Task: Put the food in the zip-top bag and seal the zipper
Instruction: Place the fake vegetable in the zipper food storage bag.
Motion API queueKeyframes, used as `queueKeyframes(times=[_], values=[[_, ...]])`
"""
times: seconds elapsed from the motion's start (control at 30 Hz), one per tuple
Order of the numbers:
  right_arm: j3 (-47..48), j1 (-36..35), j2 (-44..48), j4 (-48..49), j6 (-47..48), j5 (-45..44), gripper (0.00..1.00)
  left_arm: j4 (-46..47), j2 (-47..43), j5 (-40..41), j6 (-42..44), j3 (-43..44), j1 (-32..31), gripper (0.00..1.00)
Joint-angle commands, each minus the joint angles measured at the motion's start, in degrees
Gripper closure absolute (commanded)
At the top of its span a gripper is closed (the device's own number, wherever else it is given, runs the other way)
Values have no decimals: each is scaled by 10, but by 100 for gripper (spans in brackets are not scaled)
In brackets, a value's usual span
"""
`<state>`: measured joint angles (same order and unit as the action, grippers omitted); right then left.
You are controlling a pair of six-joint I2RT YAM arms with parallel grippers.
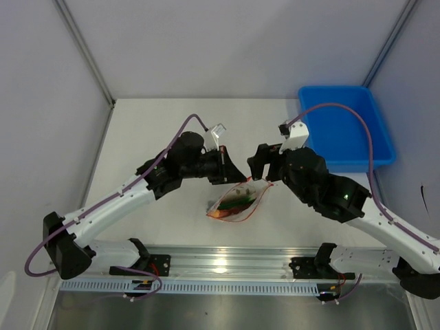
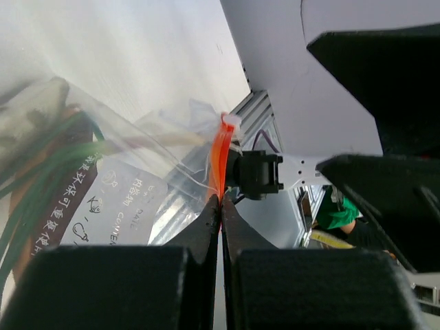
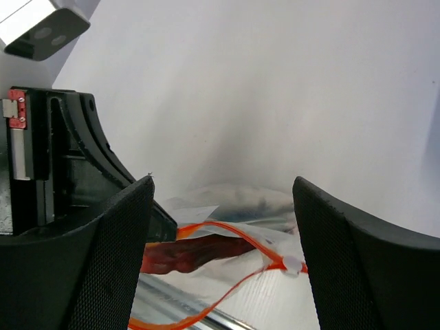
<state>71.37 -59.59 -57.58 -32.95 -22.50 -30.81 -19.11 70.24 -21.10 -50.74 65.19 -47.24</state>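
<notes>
The zip-top bag (image 1: 237, 201) hangs tilted just above the table between the two arms, with the food (image 1: 230, 206) inside it. My left gripper (image 2: 221, 199) is shut on the orange-red zipper (image 2: 218, 155) on the far side of the bag's mouth. Green leaf strips (image 2: 41, 172) show through the clear plastic. My right gripper (image 3: 223, 185) stands open just beyond the bag's right end, holding nothing. Between its fingers (image 3: 124, 240) the zipper (image 3: 240, 234) gapes in two separate strands that meet at a white slider (image 3: 294, 265), and a dark red food piece (image 3: 192, 251) lies inside.
A blue tray (image 1: 344, 130) sits at the back right of the table. The aluminium rail (image 1: 227, 261) runs along the near edge. Grey walls close in the left and right sides.
</notes>
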Motion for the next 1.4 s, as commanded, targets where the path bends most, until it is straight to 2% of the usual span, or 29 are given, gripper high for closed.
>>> queueKeyframes(times=[0.0,0.27,0.43,0.5,0.67,0.73,0.83,0.87,0.97,1.07,1.17,1.23,1.27,1.3,1.37], values=[[11,26,12,-33,4,49,17,0,5,-34,28,27,-2,100],[-8,100,37,-77,78,174,17,-33,18,-54,76,53,1,99],[-31,178,70,-77,56,296,18,-43,21,-56,79,53,11,99],[-30,187,66,-85,32,326,20,-35,19,-55,72,51,11,99],[-36,185,64,-100,7,308,22,-17,26,-68,64,54,11,99],[-29,186,63,-112,-4,276,22,-14,34,-82,79,68,9,100],[-17,191,59,-139,-29,245,20,-64,45,-55,142,92,-23,98],[-2,201,54,-149,-38,207,20,-75,44,-22,161,93,-52,98],[25,242,46,-184,-67,188,19,-77,25,7,204,57,-110,94],[54,322,35,-199,-77,240,19,-42,-2,49,241,-10,-171,89],[51,400,29,-193,-73,297,18,-36,-16,141,285,-49,-237,87],[43,447,28,-186,-68,359,18,-17,-26,224,318,-80,-288,82],[41,461,29,-183,-63,375,18,-7,-28,251,331,-88,-303,73],[37,484,31,-179,-62,399,18,1,-28,289,345,-102,-317,70],[33,501,33,-176,-57,418,18,11,-12,309,354,-106,-347,66]])
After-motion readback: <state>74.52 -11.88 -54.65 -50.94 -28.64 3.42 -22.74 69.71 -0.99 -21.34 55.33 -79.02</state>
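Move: The food-filled bag is pinched by its mouth rim in the left fingers, with the food about 2 cm ahead, 2 cm left and 10 cm below. The table's near edge, where this hand takes it, is some 12 cm back, level sideways and 12 cm below. From the empty right hand the food lies roughly 2 cm back, 8 cm left and 12 cm down; the blue bin stands about 26 cm ahead, 28 cm right and 12 cm lower. The bag's rim stays pinched almost in place while the open right hand backs off; then the left hand swings it quickly back and down, about 14 cm by 11 cm, to the table's near edge, turning clockwise and tipping down as its fingers part and let go. The right hand withdraws about 14 cm to the right, slightly forward, towards the blue bin, fingers wide. ##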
